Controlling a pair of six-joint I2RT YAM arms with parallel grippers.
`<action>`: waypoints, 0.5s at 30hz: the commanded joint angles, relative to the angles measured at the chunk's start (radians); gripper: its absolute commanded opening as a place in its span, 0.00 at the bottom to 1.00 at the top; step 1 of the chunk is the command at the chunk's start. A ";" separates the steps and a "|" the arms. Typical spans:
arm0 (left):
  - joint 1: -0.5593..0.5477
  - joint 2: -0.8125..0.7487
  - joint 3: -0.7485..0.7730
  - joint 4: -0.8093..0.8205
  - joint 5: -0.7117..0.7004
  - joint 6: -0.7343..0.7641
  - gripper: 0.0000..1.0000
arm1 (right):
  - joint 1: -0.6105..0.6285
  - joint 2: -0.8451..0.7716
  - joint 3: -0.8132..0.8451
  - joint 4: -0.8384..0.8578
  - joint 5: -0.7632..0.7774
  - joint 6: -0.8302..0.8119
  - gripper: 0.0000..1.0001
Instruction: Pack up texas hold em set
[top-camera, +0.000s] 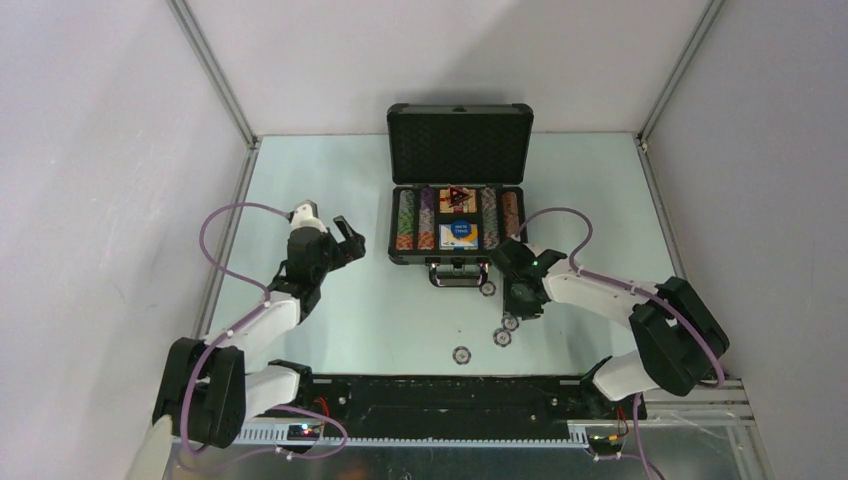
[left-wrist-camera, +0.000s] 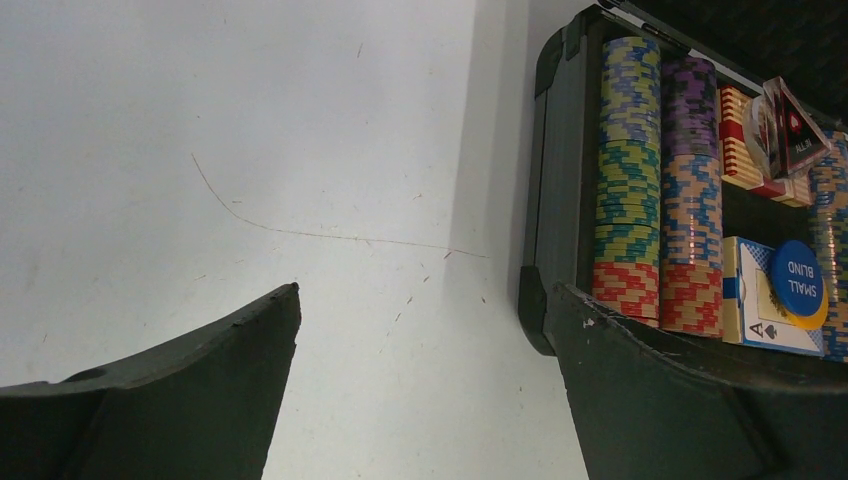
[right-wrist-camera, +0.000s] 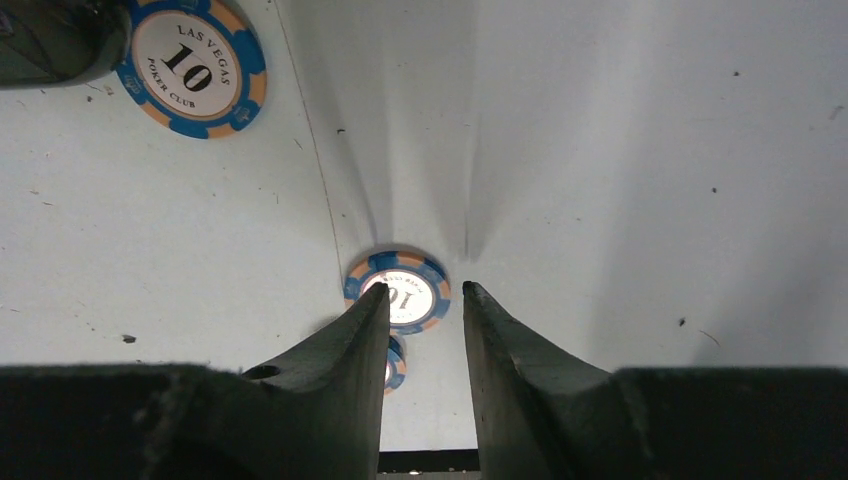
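The dark briefcase (top-camera: 460, 140) stands open at the back, its tray filled with rows of striped chips (top-camera: 407, 220). In the left wrist view the case wall (left-wrist-camera: 555, 200), the chip stacks (left-wrist-camera: 628, 170), a blue "small blind" button (left-wrist-camera: 800, 283) and a triangular marker (left-wrist-camera: 795, 130) on a red card box (left-wrist-camera: 738, 140) show. Several loose chips lie in front of the case, one (top-camera: 461, 354) nearest me. My right gripper (top-camera: 517, 300) hovers over them, its jaws narrowly apart (right-wrist-camera: 425, 287) with nothing between, tips above a "10" chip (right-wrist-camera: 400, 290). My left gripper (top-camera: 352, 240) hangs wide open (left-wrist-camera: 425, 290) left of the case.
Another "10" chip (right-wrist-camera: 190, 65) lies by the case handle (top-camera: 455, 275). A further chip (right-wrist-camera: 396, 362) peeks out behind my right gripper's left finger. White walls enclose the table on three sides.
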 joint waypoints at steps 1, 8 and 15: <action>-0.007 0.002 0.035 0.034 0.008 0.013 0.98 | -0.005 -0.057 0.031 -0.050 0.048 -0.003 0.37; -0.008 0.005 0.035 0.035 0.014 0.010 0.98 | 0.011 -0.046 0.030 -0.020 -0.012 0.000 0.53; -0.007 -0.001 0.029 0.035 0.008 0.013 0.98 | 0.019 0.012 0.019 0.015 -0.026 0.010 0.59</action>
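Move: The upper of two touching chips lies almost under the right hand, about 1 cm to its left, 1 cm back and 1 cm below. The second chip of the pair is some 4 cm back and 3 cm left; a lone chip sits about 7 cm ahead and 6 cm left, another roughly 8 cm back and 12 cm left. From the left hand, the upper chip is about 18 cm back, 37 cm right and 9 cm below. Lift the right gripper about 1 cm clear over the upper chip of the touching pair, easing slightly right, and spread the half-closed fingers to a little over half open. Then bring it back left by nearly 1 cm and start sinking again, fingers pointing steeply down, so that the chip sits between the two tips. ##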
